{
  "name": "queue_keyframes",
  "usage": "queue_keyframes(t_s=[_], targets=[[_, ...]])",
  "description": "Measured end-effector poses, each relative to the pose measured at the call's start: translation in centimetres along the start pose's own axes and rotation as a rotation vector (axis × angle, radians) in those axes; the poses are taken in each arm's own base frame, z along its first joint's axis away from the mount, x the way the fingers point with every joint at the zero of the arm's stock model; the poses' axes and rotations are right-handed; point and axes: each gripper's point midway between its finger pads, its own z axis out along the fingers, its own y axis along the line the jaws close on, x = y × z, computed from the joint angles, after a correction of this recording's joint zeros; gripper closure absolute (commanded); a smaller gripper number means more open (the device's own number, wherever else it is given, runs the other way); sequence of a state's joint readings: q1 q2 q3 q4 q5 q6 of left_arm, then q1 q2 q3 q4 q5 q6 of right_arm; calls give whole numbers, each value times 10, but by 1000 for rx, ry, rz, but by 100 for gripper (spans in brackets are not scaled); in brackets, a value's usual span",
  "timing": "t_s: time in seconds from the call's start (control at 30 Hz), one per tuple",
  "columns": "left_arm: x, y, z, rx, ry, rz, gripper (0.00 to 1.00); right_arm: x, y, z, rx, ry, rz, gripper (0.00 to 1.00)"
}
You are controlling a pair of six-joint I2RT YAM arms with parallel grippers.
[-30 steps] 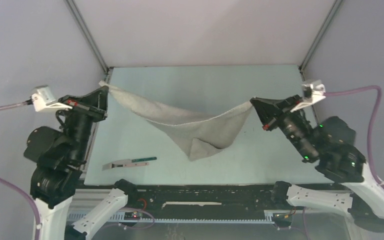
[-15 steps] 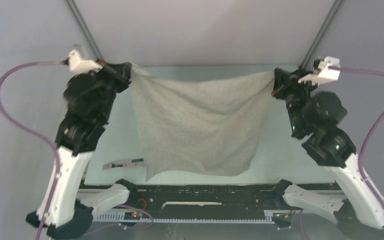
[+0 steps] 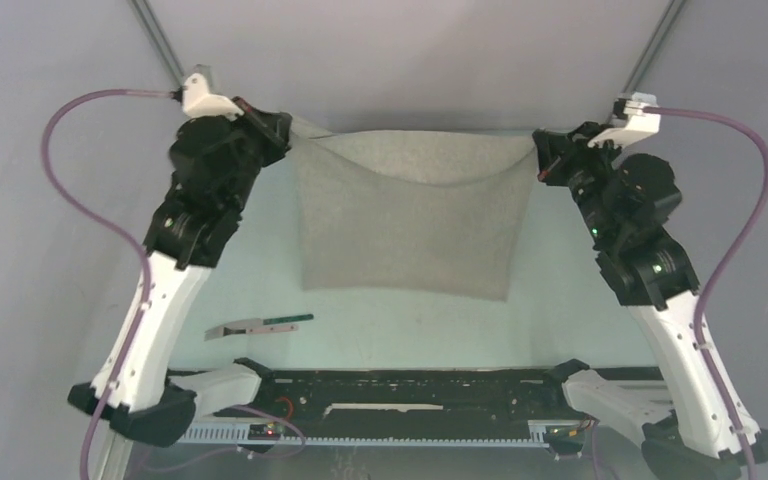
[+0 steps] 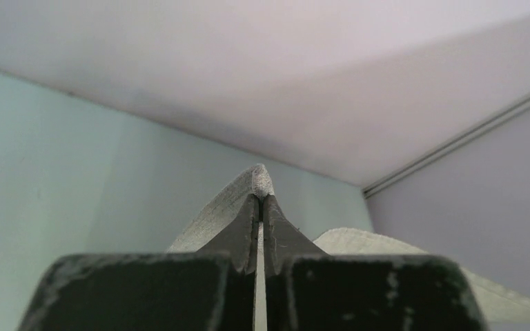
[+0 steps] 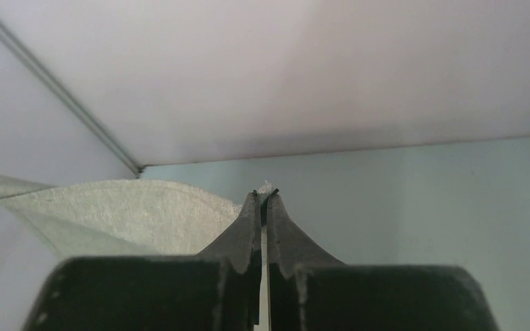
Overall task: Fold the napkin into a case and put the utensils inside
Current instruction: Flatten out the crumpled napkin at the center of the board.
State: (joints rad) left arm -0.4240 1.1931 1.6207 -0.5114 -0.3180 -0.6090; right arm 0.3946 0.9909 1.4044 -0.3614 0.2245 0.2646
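Observation:
The light grey napkin [image 3: 407, 225] is spread out as a sheet toward the back of the table, its top edge sagging a little between the arms. My left gripper [image 3: 290, 125] is shut on its top left corner [image 4: 261, 181]. My right gripper [image 3: 537, 150] is shut on the top right corner [image 5: 266, 188]. The napkin's lower edge reaches about mid-table; whether it touches the surface I cannot tell. The utensils [image 3: 258, 325], a silver piece and one with a dark green handle, lie together near the front left edge, well apart from both grippers.
The pale green table [image 3: 550, 330] is walled by grey panels at the back and both sides. Black rails and both arm bases run along the near edge [image 3: 410, 385]. Purple cables loop out from each wrist.
Both arms have carried the napkin from a sagging bunch toward the back wall, and it now hangs spread out. Both grips stay closed. The utensils have not moved.

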Motion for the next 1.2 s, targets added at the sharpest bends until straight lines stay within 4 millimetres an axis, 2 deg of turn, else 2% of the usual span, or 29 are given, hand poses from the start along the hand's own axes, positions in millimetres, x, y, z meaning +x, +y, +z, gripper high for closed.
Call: queue_keyframes(t_s=[0.13, 0.23, 0.43, 0.53, 0.67, 0.73, 0.83, 0.9, 0.97, 1.07, 1.13, 1.17, 1.2], targets=[[-40, -17, -49, 119, -102, -29, 100, -25, 19, -30, -115, -61, 3, 100], [-69, -25, -94, 207, -188, -55, 100, -46, 35, -59, -216, -119, 8, 100], [-109, -33, -174, 371, -338, -100, 100, -81, 61, -119, -413, -234, 19, 100], [-123, -38, -199, 437, -390, -116, 100, -100, 71, -149, -497, -296, 28, 100], [-125, -43, -206, 476, -397, -123, 100, -115, 76, -165, -536, -336, 55, 100], [-122, -43, -199, 462, -380, -134, 100, -119, 70, -162, -492, -342, 86, 100], [-116, -36, -178, 380, -339, -155, 100, -124, 56, -145, -378, -333, 125, 100], [-109, -35, -154, 321, -301, -156, 100, -124, 47, -123, -287, -319, 138, 100], [-95, -33, -117, 242, -251, -147, 100, -112, 34, -85, -176, -279, 130, 100], [-53, -21, -42, 98, -139, -104, 100, -69, 5, -14, -13, -166, 90, 100], [-18, -5, 8, 2, -58, -72, 100, -26, -29, 35, 101, -63, 75, 100], [3, 6, 35, -49, -12, -59, 100, -7, -43, 53, 140, -18, 70, 100], [25, 19, 61, -100, 35, -46, 100, 21, -62, 76, 181, 50, 68, 100]])
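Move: Below and between the raised hands hangs the napkin, each hand already pinching one upper corner. The board's centre, where it is to be laid, lies about 12 cm ahead, 20 cm right and 43 cm below the left hand; from the right hand about 14 cm ahead, 17 cm left and 43 cm down. The knife and spatula lie roughly 10 cm back and 10 cm left of the left hand, 42 cm below. Flinging the pinched napkin, both arms first sweep back towards the robot nearly 20 cm and up some 13 cm, fingertips tipping up about 30 degrees. Then they reverse and whip forward about 25 cm while dropping some 17 cm, still moving out over the board, with the fingertips ending tipped slightly below where they began. Both grippers stay shut on their corners throughout. ##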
